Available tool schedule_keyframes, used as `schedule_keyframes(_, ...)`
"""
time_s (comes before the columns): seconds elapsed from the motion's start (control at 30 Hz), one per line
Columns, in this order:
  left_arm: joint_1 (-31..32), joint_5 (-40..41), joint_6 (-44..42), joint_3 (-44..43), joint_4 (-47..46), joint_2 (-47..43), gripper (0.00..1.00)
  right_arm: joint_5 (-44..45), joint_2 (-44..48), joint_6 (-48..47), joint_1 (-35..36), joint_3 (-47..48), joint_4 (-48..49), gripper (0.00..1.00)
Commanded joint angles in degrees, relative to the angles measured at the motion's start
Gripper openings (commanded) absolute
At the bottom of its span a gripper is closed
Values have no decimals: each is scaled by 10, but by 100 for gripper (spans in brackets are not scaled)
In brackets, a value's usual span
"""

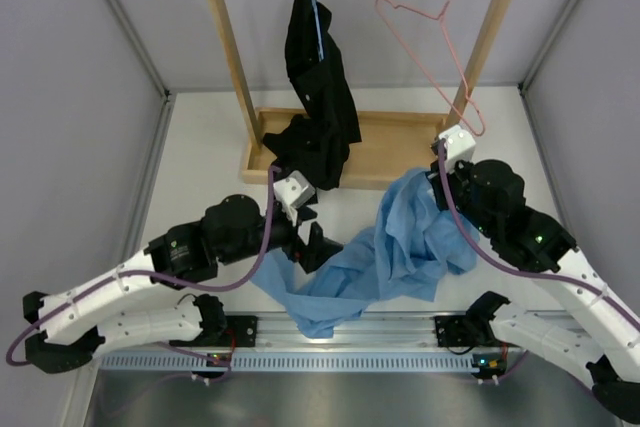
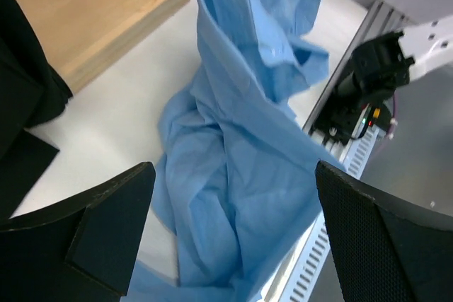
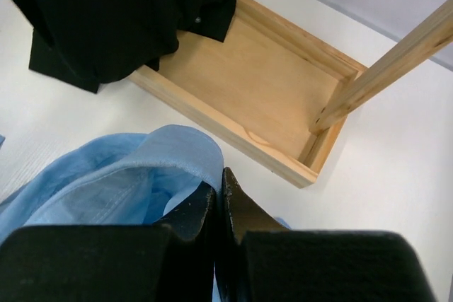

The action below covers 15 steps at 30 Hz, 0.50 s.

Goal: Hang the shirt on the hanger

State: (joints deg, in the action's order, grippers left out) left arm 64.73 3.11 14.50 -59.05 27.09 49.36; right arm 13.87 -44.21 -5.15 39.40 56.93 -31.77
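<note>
The light blue shirt (image 1: 400, 247) lies crumpled on the white table in front of the rack, one sleeve trailing toward the front rail. My right gripper (image 1: 437, 179) is shut on a fold of the shirt (image 3: 127, 175) at its upper edge and holds it up high; its fingertips (image 3: 221, 175) pinch the fabric. My left gripper (image 1: 312, 239) is open and empty, hovering over the shirt's left part (image 2: 241, 139) with its jaws wide apart. The pink wire hanger (image 1: 440, 47) hangs by its hook on the rack's top bar at the right, tilted, with nothing on it.
A wooden rack with a tray base (image 1: 400, 147) stands at the back. A black garment (image 1: 320, 77) hangs on a thin blue hanger at the bar's middle and drapes into the tray (image 3: 269, 90). A metal rail (image 1: 350, 332) runs along the near edge. Grey walls enclose both sides.
</note>
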Motion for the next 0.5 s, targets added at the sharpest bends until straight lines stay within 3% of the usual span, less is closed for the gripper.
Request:
schedule_keyframes(0.0, 40, 18, 33, 51, 37, 6, 98, 41, -12, 35, -4, 42, 12, 0)
schedule_keyframes(0.2, 198, 170, 44, 63, 70, 75, 98, 32, -42, 27, -15, 60, 10, 0)
schedule_keyframes(0.47, 212, 152, 12, 63, 50, 136, 98, 11, -51, 14, -17, 74, 5, 0)
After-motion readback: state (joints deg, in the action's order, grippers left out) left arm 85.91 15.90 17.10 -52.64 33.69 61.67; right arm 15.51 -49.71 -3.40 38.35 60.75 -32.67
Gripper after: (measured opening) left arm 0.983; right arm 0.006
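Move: The near fold of the loose blue shirt lies about 24 cm below the open left hand, roughly 4 cm back and 7 cm to its right, with the table's front edge some 7 cm back and straight below. The low end of the black shirt is about 29 cm ahead and 5 cm left. From the right hand, which already grips the blue shirt, that near fold lies about 15 cm back, 17 cm left and 23 cm below. The left hand, fingers still wide open and pointing mostly to the right, sinks about 13 cm while drawing some 7 cm back towards the blue shirt's near fold, tipping its fingertips roughly 25 degrees further down and easing off at the end still above the table. The right hand keeps its shut grip on the raised part of the blue shirt and edges slightly forward, its attitude all but unchanged. ##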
